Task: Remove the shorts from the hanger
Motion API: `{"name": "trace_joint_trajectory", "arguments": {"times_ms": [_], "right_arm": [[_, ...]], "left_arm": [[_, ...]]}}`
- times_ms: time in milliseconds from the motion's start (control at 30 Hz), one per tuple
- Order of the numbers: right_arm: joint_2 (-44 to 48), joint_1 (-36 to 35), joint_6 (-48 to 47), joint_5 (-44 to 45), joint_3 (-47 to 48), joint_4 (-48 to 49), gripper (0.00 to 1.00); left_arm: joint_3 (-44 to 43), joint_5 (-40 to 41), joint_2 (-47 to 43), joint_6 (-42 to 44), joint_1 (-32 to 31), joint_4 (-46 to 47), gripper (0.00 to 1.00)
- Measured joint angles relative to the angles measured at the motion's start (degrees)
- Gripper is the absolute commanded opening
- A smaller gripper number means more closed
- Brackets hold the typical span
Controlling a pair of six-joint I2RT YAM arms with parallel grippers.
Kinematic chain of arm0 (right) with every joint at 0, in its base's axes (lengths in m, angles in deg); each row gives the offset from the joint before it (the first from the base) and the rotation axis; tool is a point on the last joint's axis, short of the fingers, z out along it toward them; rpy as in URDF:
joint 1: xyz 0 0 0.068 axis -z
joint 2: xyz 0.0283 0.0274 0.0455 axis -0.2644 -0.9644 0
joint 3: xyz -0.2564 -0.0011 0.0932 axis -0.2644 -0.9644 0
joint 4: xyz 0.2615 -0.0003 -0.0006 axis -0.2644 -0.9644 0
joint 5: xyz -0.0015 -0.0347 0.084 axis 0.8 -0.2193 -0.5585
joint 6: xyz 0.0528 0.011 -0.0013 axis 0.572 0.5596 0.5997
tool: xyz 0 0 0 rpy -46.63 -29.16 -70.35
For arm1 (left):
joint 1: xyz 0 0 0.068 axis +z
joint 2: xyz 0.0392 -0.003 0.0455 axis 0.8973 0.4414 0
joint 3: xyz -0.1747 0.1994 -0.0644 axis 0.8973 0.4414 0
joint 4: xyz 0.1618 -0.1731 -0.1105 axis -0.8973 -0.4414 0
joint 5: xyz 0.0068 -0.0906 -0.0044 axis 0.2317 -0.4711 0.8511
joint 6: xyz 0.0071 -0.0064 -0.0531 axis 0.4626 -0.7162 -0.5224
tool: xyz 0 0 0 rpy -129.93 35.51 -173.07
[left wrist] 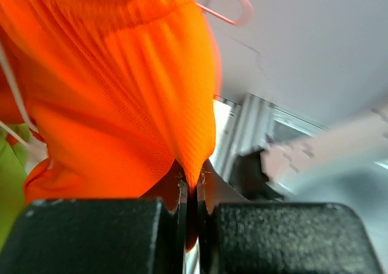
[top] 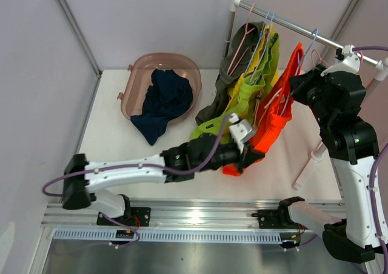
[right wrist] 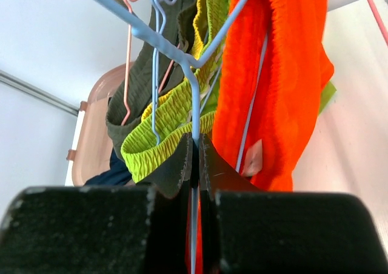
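The orange shorts [top: 276, 113] hang from a light-blue hanger [top: 310, 42] at the right end of the rail [top: 291, 24]. My left gripper [top: 253, 157] is shut on their lower hem; in the left wrist view the orange fabric [left wrist: 121, 92] runs down into the shut left gripper [left wrist: 193, 180]. My right gripper [top: 298, 83] sits beside the waistband, and the right wrist view shows this gripper [right wrist: 195, 142] shut on the blue hanger's wire [right wrist: 176, 50], next to the orange shorts [right wrist: 285, 74]. Lime green [top: 242, 101], yellow [top: 262, 54] and olive-grey [top: 230, 74] shorts hang further left.
A pink basin [top: 140, 65] at the back left of the table holds the navy shorts [top: 160, 101], which spill over its front rim. The rack's white foot [top: 309, 162] stands at the right, near my right arm. Grey walls close in behind and on both sides.
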Motion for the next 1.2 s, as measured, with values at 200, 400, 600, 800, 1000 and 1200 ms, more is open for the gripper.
{"name": "trace_joint_trajectory", "arguments": {"times_ms": [200,400,600,800,1000,1200], "right_arm": [[-0.66,-0.46,0.0,-0.59,0.5,-2.51,0.0],[-0.94,-0.39,-0.13,-0.42,1.68,-3.37,0.0],[0.2,-0.28,2.58,-1.77,3.26,-6.19,0.0],[6.25,-0.17,6.32,-5.64,5.42,-13.7,0.0],[7.69,-0.17,6.91,-5.9,18.23,-23.47,0.0],[6.91,-0.17,4.72,-0.04,23.47,-25.79,0.0]], "left_arm": [[14.1,9.77,-15.54,-0.44,-10.99,1.18,0.0],[25.35,14.43,-18.14,-3.17,-13.62,2.05,0.0],[20.39,16.68,-11.1,-3.21,-10.69,-0.52,0.0],[2.36,16.61,0.0,-3.69,1.2,-5.49,0.0],[-8.2,16.33,6.03,-4.24,7.58,-9.38,0.0],[0.48,13.84,3.52,-6.69,5.46,-8.94,0.0]]}}
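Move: The blue hanger, already pinched by the right fingers, has its middle about 16 cm ahead of the left hand, 10 right and 10 above; the lime shorts hang some 16 ahead of that hand and 2 left, about level. The basket sits roughly 40 ahead, 35 left and 28 below it. From the right hand, the orange shorts' middle is 2 cm back, 5 left and 13 below; the lime shorts are level ahead, 12 left and 14 below. Still pinching a fold of the orange shorts, the left hand drags them back, left and down from the blue hanger, about 8 cm each way, then swings some 20 cm forward, rising, turning roughly 20 degrees counter-clockwise, and dips again. The right fingers keep the hanger nearly still, then draw it back about 14 cm and up 6. ##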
